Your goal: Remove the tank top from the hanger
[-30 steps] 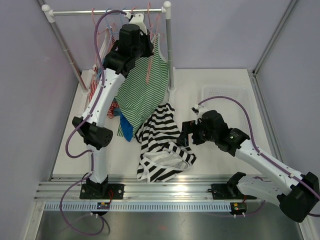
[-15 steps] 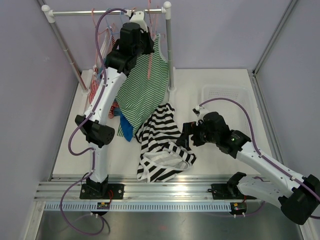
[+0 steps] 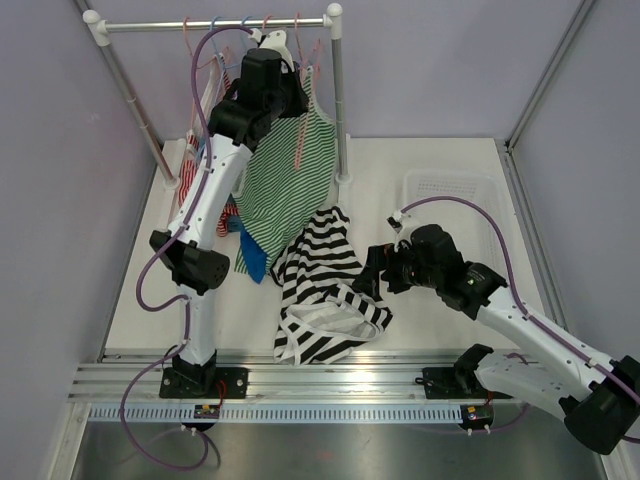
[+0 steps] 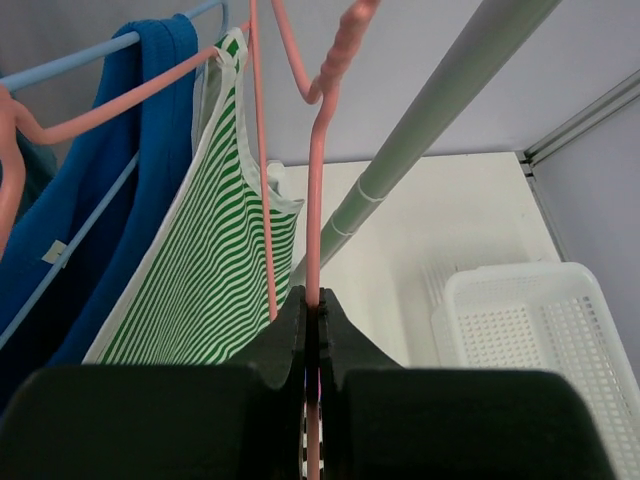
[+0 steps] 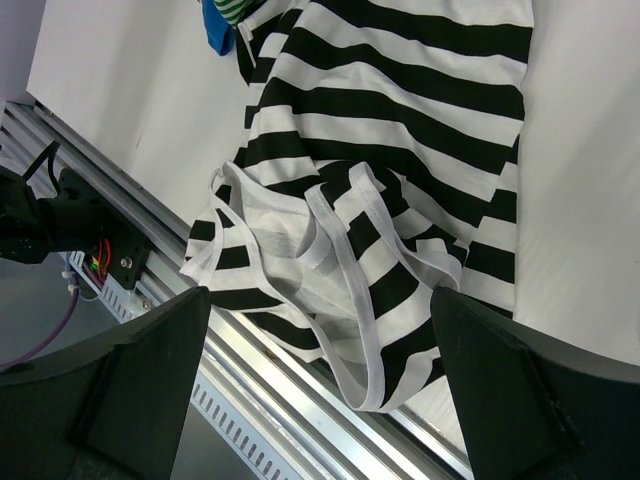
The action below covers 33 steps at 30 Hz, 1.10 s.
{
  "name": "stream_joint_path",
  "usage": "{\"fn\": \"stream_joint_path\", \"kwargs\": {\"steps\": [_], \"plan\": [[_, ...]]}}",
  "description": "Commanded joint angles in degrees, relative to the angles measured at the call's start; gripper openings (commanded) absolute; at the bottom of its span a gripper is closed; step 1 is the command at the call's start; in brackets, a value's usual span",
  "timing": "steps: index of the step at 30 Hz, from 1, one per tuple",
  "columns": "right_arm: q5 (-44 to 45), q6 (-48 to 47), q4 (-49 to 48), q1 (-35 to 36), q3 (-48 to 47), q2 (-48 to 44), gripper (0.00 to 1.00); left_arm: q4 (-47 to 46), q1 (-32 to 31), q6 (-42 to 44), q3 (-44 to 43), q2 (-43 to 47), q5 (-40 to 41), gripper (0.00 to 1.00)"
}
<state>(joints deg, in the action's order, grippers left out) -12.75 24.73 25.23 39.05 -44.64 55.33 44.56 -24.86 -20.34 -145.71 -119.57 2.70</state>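
Note:
A green-and-white striped tank top [image 3: 288, 175] hangs on a pink hanger [image 3: 298, 148] below the rail [image 3: 215, 22]. My left gripper [image 3: 272, 48] is up at the rail, shut on the hanger's pink wire [image 4: 316, 200]. In the left wrist view the gripper [image 4: 318, 310] pinches the wire, with the green top [image 4: 200, 280] just left of it. A black-and-white striped tank top [image 3: 325, 285] lies crumpled on the table. My right gripper [image 3: 372, 272] hovers open and empty at its right edge. In the right wrist view that gripper [image 5: 320, 300] is above the top [image 5: 400, 130].
A blue garment [image 4: 120, 130] hangs on a blue hanger left of the green top. A red-striped garment [image 3: 188, 175] hangs at the rack's left. The blue garment's lower end hangs out below the green top. A white basket [image 3: 455, 190] sits back right. The rack post [image 3: 340, 100] stands right of the hanger.
My left gripper has shifted slightly up and back with the pink hanger, and the green top swung with it. My right gripper has drifted a little to the right and nearer.

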Motion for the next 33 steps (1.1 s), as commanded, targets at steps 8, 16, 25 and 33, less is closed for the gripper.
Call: {"fn": "stream_joint_path", "kwargs": {"steps": [8,16,25,33], "plan": [[1.2,-0.8,0.3,0.2,0.2,-3.7,0.99,0.3,-0.4,-2.3,1.0,3.2,-2.3,0.29],[0.6,-0.3,-2.3,0.2,-1.0,0.5,1.00,-0.3,-2.6,0.4,9.0,14.5,-1.6,0.62],[3.8,-1.1,-4.1,3.5,-7.1,12.8,1.00,-4.6,-8.2,1.1,36.5,38.6,10.1,0.99],[17.4,-3.2,-0.9,12.9,-14.7,23.7,0.99,-1.9,-8.6,-3.4,59.7,62.6,26.3,0.99]]}}
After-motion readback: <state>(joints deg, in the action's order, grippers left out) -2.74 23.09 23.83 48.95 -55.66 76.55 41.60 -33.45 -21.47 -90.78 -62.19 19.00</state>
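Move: The left fingers hold the bare pink hanger, whose hook is up at the rail, about 12 cm above this hand and 3 cm ahead. The green-striped top hangs about 5 cm left, 2 cm back and 15 cm lower; the rail's post is 8 cm right, 3 cm ahead. For the open right hand, the black-and-white tank top lies 10 cm left, 4 cm ahead and some 17 cm below; the basket is about 19 cm right and 20 cm ahead, equally low. The left fingers let go of the pink hanger, opening wide as the hand dips slightly, then it pulls back some 23 cm from the rail, swinging about 11 cm left late on and ending a little higher. The wide-open right hand first bobs up and back down, then heads left about 6 cm and down over the black-and-white tank top, rolling slightly. ##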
